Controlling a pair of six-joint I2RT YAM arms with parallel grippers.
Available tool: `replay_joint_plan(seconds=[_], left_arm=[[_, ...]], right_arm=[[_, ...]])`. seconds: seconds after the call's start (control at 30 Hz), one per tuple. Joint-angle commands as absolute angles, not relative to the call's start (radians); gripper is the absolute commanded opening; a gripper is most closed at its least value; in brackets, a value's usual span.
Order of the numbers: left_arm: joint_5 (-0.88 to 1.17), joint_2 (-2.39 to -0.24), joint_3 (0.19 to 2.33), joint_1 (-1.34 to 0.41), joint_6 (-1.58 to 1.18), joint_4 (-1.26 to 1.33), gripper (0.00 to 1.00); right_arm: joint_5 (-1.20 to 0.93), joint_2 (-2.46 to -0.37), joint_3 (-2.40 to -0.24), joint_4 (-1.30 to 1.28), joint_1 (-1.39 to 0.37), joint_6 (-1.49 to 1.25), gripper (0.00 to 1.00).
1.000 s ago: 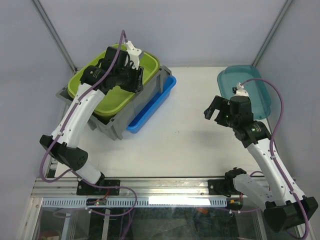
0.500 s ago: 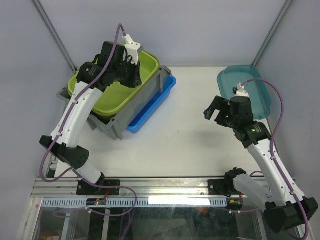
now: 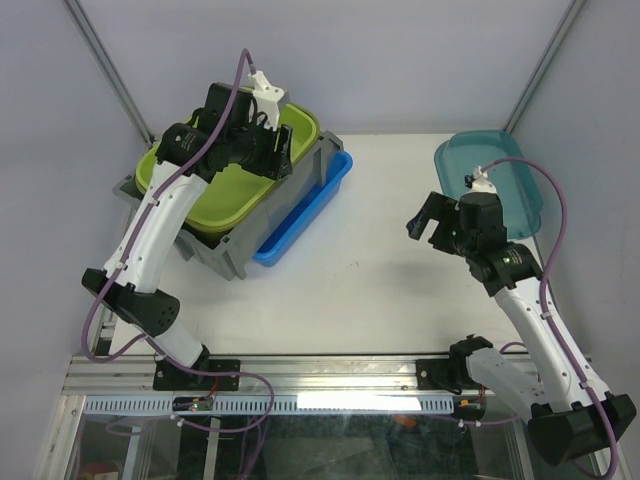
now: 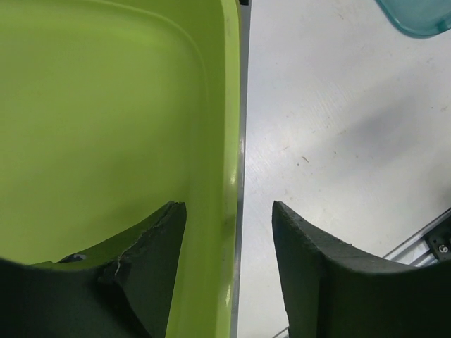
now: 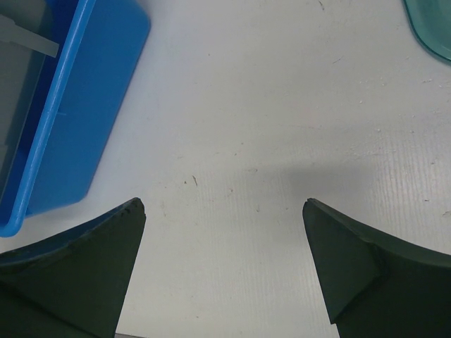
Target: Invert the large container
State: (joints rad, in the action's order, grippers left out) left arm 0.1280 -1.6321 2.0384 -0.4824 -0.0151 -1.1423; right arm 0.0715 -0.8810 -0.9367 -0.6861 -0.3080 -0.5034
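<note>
The large container (image 3: pixel 222 252) is the grey crate at the left of the table, standing open side up. A lime-green tub (image 3: pixel 232 190) is nested inside it. My left gripper (image 3: pixel 281 152) hangs over the tub's right rim. In the left wrist view its jaws (image 4: pixel 229 205) are open and straddle the green rim (image 4: pixel 227 127), one finger inside the tub and the other outside, apart from it. A thin grey edge of the container (image 4: pixel 242 169) shows beside the rim. My right gripper (image 3: pixel 424 220) hovers open over bare table (image 5: pixel 224 204), holding nothing.
A blue tub (image 3: pixel 305 212) leans against the grey crate's right side and also shows in the right wrist view (image 5: pixel 77 91). A teal tray (image 3: pixel 500 180) lies at the back right. Frame posts rise at the back corners.
The left wrist has shifted slightly back over the green tub's rim, and its jaws now stand apart. The right arm has not moved.
</note>
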Motion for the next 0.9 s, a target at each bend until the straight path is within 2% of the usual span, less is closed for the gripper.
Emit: replay_joint_plan(seconds=[0.0, 0.2, 0.43, 0.6, 0.77, 0.87], left_arm=[[0.098, -1.642, 2.027, -0.472, -0.001, -1.136, 0.52], [0.109, -1.642, 2.023, -0.471, -0.003, -1.119, 0.38], [0.117, -1.641, 1.997, -0.471, -0.001, -1.111, 0.38], [0.125, -1.638, 1.983, -0.472, -0.008, -1.101, 0.20], [0.127, -1.624, 1.996, -0.472, -0.018, -1.085, 0.18], [0.145, -1.621, 2.031, -0.472, -0.019, -1.086, 0.07]], right_arm=[[0.047, -0.885, -0.945, -0.646, -0.309, -0.515, 0.99], [0.055, -0.878, -0.941, -0.649, -0.310, -0.515, 0.99], [0.057, -0.871, -0.932, -0.652, -0.310, -0.515, 0.99], [0.056, -0.867, -0.927, -0.653, -0.309, -0.516, 0.99], [0.056, -0.864, -0.925, -0.653, -0.309, -0.517, 0.99], [0.055, -0.864, -0.925, -0.653, -0.310, -0.518, 0.99]])
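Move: The left hand hovers open astride the lime container's right-hand rim, which lies about 2 cm below and 1 cm ahead of it. The grey crate holding that container is centred some 8 cm to the hand's left, 1 cm back and 15 cm down; the blue container lies about 5 cm right, 3 cm ahead and 28 cm down. From the right hand, the rim is roughly 30 cm left, 9 cm ahead and 10 cm higher. The left hand sinks about 2.5 cm over the lime container's right-hand rim and closes its fingers, pinching the rim. ##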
